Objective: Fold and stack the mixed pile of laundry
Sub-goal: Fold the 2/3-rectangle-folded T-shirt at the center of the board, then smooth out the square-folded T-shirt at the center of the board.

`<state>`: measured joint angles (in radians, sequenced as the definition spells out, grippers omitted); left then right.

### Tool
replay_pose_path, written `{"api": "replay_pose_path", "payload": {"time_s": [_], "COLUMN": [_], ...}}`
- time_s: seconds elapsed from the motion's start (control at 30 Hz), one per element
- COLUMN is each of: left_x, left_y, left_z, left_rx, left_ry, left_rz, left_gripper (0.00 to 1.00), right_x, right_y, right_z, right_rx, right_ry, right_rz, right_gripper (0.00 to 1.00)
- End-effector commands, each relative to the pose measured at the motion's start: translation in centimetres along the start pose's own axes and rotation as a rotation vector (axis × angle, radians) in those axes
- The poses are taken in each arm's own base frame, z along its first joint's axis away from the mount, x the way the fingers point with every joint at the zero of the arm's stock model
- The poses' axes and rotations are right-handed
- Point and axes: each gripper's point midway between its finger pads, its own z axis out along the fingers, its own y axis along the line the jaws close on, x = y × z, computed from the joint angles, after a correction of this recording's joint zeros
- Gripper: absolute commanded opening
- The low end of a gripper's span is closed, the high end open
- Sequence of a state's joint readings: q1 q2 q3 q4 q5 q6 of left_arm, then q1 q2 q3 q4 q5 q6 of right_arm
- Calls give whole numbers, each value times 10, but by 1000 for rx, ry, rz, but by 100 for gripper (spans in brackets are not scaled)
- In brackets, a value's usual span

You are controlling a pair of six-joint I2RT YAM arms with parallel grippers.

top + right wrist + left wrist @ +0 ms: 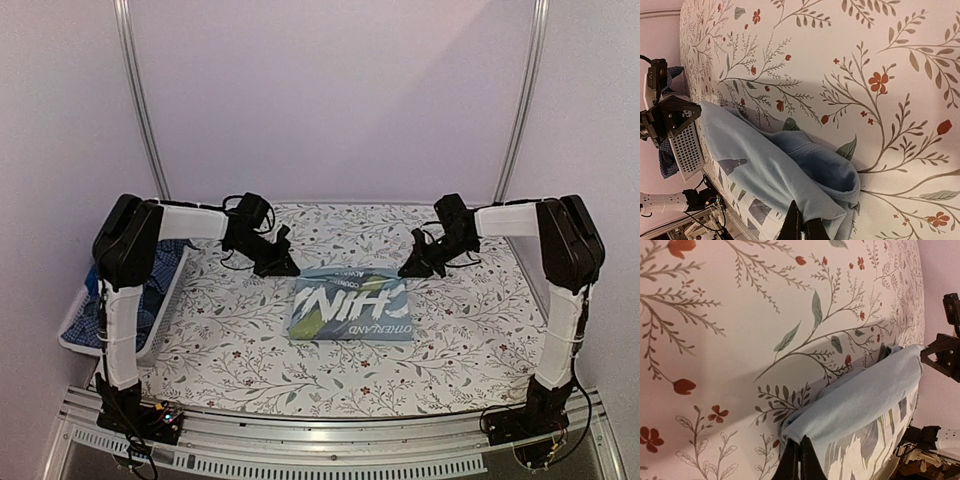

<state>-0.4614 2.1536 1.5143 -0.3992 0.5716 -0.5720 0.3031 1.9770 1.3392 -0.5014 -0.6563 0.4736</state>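
Observation:
A light-blue shirt (pixel 352 303) with a large printed graphic lies folded in a rectangle on the middle of the floral tablecloth. My left gripper (pixel 285 268) is at its far left corner, shut on the fabric edge, as the left wrist view shows (pixel 800 460) with the shirt's edge pinched between the fingertips. My right gripper (pixel 410 270) is at the far right corner, shut on the shirt's edge (pixel 805 225); the shirt (pixel 765 160) bunches there. A dark blue check shirt (pixel 155 290) lies in the basket at the left.
A white plastic basket (pixel 70 345) stands at the table's left edge, partly under the left arm; it also shows in the right wrist view (pixel 687 147). The floral tablecloth (pixel 250 350) covers the table. Walls close in at the back and both sides.

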Motion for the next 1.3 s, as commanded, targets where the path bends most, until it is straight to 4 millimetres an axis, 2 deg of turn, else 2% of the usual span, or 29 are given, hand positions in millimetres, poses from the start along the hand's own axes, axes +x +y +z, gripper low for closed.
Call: {"api": "replay_pose_path", "payload": {"time_s": [0.0,0.07,0.17,0.23,0.3,0.37,0.43,0.47,0.53,0.6,0.63,0.73,0.83,0.93,1.0,1.1,1.27], "left_x": [-3,-6,-18,-30,-40,-45,-41,-35,-16,3,12,21,14,1,-9,-26,-48], "left_y": [13,15,17,17,14,2,-19,-30,-56,-78,-88,-111,-119,-115,-105,-84,-36], "left_z": [10,10,-2,-22,-49,-75,-87,-88,-78,-59,-47,-15,9,30,40,48,49], "left_rx": [-19,-24,-41,-58,-59,-28,14,46,130,214,263,342,410,441,436,435,411], "left_ry": [21,18,-26,-86,-157,-216,-250,-251,-217,-164,-131,-79,-67,-73,-86,-120,-162], "left_rz": [-8,-16,-20,-15,-1,55,152,195,278,325,342,359,333,307,278,222,87], "left_gripper": [0,0,16,27,41,51,55,57,57,57,57,56,56,56,56,56,55], "right_x": [-11,-14,-23,-35,-45,-43,-29,-21,-1,20,25,35,28,13,0,-18,-35], "right_y": [-18,-22,-21,-11,6,20,39,46,66,92,105,120,114,103,85,64,21], "right_z": [15,17,8,-14,-45,-65,-74,-73,-66,-49,-40,-10,16,40,56,60,70], "right_rx": [31,33,24,17,16,-2,-77,-119,-201,-278,-319,-383,-434,-451,-430,-439,-433], "right_ry": [11,11,-11,-63,-136,-167,-166,-155,-126,-67,-49,14,46,64,56,28,18], "right_rz": [-4,7,28,14,-29,-82,-137,-143,-174,-205,-223,-229,-206,-177,-151,-113,-19], "right_gripper": [0,2,26,39,55,63,64,64,64,64,64,66,67,67,66,67,67]}}
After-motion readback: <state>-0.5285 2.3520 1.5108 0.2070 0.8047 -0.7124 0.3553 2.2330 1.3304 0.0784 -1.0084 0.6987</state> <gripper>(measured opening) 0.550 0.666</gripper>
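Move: Both hands have the T-shirt's far edge pinched just above the board, one at each corner. From the left hand the folded T-shirt's middle lies some 14 cm to the right, 9 cm back and 4 cm lower; the word ALWAYS near the far edge is about 13 cm right and 1 cm back. From the right hand the T-shirt's middle is some 13 cm left and 9 cm back, and ALWAYS about 14 cm left and 1 cm back. Both hands set the far edge down some 3 cm and let go, fingers opening as they slip outward off the corners. They then rise in an arc some 10 cm above their start and swing inward over the T-shirt, dipping back, then forward and down to its far edge on either side of ALWAYS. They end about 8 cm inward, open, fingers tipped some 20 degrees flatter. ##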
